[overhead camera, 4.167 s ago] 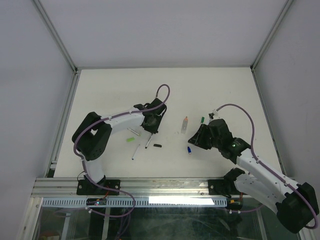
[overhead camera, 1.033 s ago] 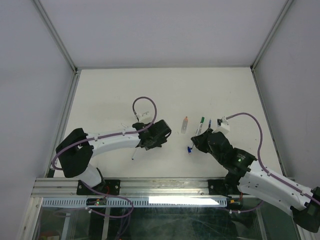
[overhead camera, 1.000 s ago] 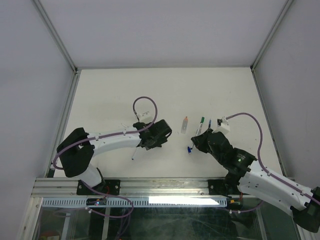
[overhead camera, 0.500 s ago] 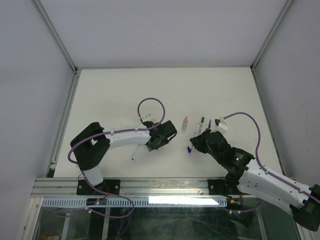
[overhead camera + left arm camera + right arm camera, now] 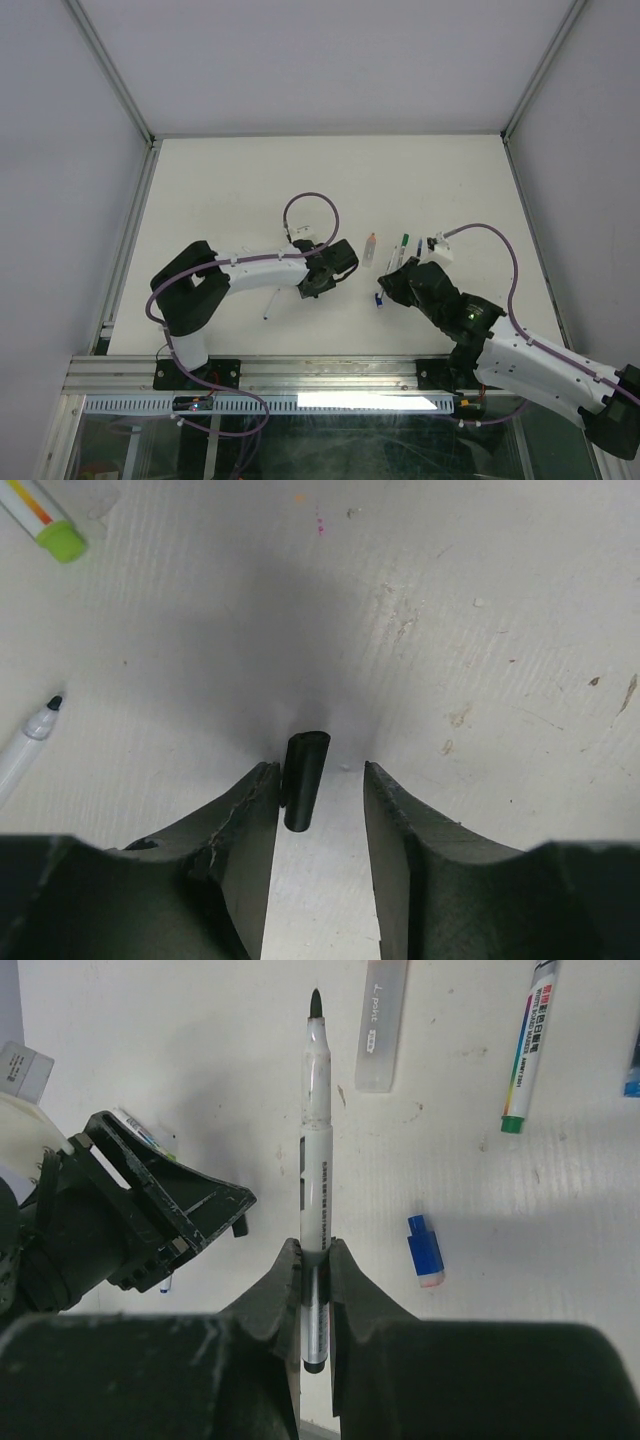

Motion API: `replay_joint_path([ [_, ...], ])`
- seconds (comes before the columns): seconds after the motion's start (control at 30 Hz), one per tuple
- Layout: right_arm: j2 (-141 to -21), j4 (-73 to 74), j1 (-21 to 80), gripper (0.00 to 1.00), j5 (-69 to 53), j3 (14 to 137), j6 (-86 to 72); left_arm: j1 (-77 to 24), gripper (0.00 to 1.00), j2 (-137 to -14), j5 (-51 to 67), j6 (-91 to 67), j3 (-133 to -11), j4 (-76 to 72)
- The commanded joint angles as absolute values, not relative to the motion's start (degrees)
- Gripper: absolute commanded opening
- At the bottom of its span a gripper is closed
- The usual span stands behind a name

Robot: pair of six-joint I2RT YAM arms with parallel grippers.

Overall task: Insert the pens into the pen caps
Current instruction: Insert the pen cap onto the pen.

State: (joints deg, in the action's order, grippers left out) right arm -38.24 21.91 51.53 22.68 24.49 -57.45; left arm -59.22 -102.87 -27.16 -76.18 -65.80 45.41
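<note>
A black pen cap [image 5: 305,780] lies on the table between the jaws of my left gripper [image 5: 320,772]. The cap rests against the left finger [image 5: 250,810], and a gap stays on its right side, so the gripper is open. My right gripper [image 5: 315,1250] is shut on a white pen [image 5: 316,1140] whose black tip points away from the wrist. In the top view the left gripper [image 5: 322,280] and the right gripper [image 5: 395,280] are low over the table's middle, a short way apart.
A blue cap [image 5: 425,1252] lies just right of the held pen. Farther off are a clear-bodied piece [image 5: 385,1025] and a green-tipped pen [image 5: 527,1045]. Beside the left gripper lie a green-capped pen [image 5: 45,522] and a black-tipped pen [image 5: 25,742].
The left arm has reached a little to the right and its jaws have opened wider and are now closing around the black cap. The right arm has hardly moved and now holds its pen.
</note>
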Motion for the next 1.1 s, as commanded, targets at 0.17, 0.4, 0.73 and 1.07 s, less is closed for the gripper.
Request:
replay_joint_path([
  [0.17,-38.24,18.45,51.68,0.0,22.51,25.43,-57.06,-59.24,0.34,-104.88,-28.45,-70.52,-68.21,47.69],
  [0.4,-38.91,18.14,51.68,0.0,22.11,25.44,-57.04,-59.24,0.26,-103.46,-28.46,-70.5,-65.31,47.27],
  [0.73,-39.02,18.84,51.68,0.0,21.2,25.18,-56.75,-59.02,0.22,-100.31,-28.98,-62.59,-64.47,42.66],
  [1.07,-39.81,15.75,51.68,0.0,14.89,23.48,-52.55,-56.21,0.14,-96.89,-23.88,-55.19,-59.87,34.76],
])
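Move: The black pen cap is already between the left hand's open fingertips, about 1 cm left of their middle and 1 cm below. An uncapped pen lies some 10 cm to that hand's left and 2 cm back, a lime-ended marker about 10 cm left and 6 cm ahead, and the blue cap roughly 14 cm right and 2 cm back. From the right hand, which holds the black-tipped pen, the black cap lies about 15 cm left, 2 cm ahead and 9 cm below. The left hand stays low over the table and closes its fingers from under half open until both pads pinch the black cap by its sides, easing about 1 cm to the left as they shut so that the cap sits midway between them, and turning some 15 degrees clockwise to line up with it. The right hand keeps its grip on the uncapped pen, held well above the table with its tip out ahead of the fingers, and drifts only about 1 cm left. ##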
